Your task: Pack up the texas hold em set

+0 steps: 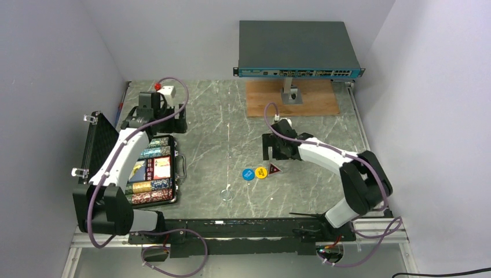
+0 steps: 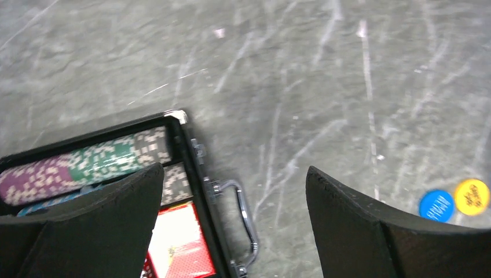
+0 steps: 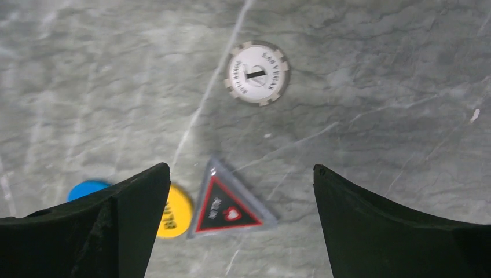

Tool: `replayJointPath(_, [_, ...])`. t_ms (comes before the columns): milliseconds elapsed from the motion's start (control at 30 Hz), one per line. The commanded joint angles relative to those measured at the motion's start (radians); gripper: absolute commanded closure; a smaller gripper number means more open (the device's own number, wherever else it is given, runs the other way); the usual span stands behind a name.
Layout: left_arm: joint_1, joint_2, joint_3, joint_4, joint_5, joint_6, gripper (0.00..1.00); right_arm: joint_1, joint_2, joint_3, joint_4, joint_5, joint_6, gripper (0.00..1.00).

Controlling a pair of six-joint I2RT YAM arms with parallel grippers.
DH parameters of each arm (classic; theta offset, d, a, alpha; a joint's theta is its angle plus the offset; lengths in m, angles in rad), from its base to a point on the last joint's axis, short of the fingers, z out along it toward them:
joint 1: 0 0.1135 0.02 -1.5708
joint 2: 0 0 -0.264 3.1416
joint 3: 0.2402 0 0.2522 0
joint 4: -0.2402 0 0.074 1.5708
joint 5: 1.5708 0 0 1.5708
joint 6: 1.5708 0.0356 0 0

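Note:
The black briefcase (image 1: 151,171) lies open at the left, its foam-lined lid (image 1: 95,142) standing up. It holds rows of multicoloured chips (image 2: 87,162) and the red-yellow card box (image 2: 176,243); its silver handle (image 2: 242,214) faces right. My left gripper (image 1: 176,119) is open and empty, above the case's far right corner (image 2: 234,174). The blue disc (image 1: 248,174), yellow disc (image 1: 261,172) and red triangular token (image 1: 273,168) lie mid-table. My right gripper (image 1: 275,149) is open and empty, hovering over the token (image 3: 228,204). A silvery chip (image 3: 256,72) lies beyond it.
The big grey network switch (image 1: 298,49) stands on a post over a wooden board (image 1: 292,98) at the back. White walls close in both sides. The silvery chip (image 1: 227,194) lies behind the triangular token.

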Motion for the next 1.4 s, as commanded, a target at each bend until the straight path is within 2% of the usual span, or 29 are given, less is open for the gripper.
replayJointPath(0, [-0.073, -0.072, -0.023, 0.087, 0.097, 0.025, 0.06, -0.049, 0.088, 0.061, 0.001, 0.018, -0.011, 0.1])
replayJointPath(267, [-0.19, -0.11, -0.036, 0.084, 0.028, 0.057, 0.06, -0.059, 0.18, 0.078, 0.09, 0.053, -0.05, 0.24])
replayJointPath(367, [-0.194, -0.106, -0.031, 0.08, 0.024, 0.057, 0.06, -0.057, 0.217, 0.096, 0.103, 0.08, -0.065, 0.28])
replayJointPath(533, [-0.197, -0.109, -0.034, 0.08, 0.022, 0.057, 0.06, -0.056, 0.253, 0.095, 0.14, 0.087, -0.093, 0.41])
replayJointPath(1000, [-0.197, -0.087, -0.026, 0.069, 0.024, 0.06, 0.06, -0.057, 0.272, 0.083, 0.173, 0.077, -0.097, 0.58])
replayJointPath(1200, [-0.197, -0.07, -0.025, 0.072, 0.068, 0.052, 0.06, -0.047, 0.232, 0.063, 0.208, 0.058, -0.112, 0.68])
replayJointPath(1367, [-0.197, -0.012, -0.006, 0.064, 0.206, 0.027, 0.07, -0.02, 0.167, 0.043, 0.246, 0.054, -0.136, 0.75])
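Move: The white chip lies on the table about 6 cm straight ahead of the right hand and 4 cm below it. On the same table level, the triangle marker is some 3 cm back from that hand and 1 cm right, the yellow button 5 cm back and 5 cm left. From the left hand the white chip is roughly 42 cm right, 2 cm nearer and 16 cm down; the open case sits about 14 cm left of that hand, 16 cm back and 14 cm lower. The open right hand sinks nearly 4 cm with a small shift right, then slides forward about 6 cm low over the table, away from the triangle marker, its fingers closing as it goes until both tips pinch the white chip by its opposite edges. Meanwhile the empty left hand, kept wide open, swings right some 7 cm, a little back and up and clear of the case, turning about 15 degrees clockwise, waits, then starts to dip and edge further right. ##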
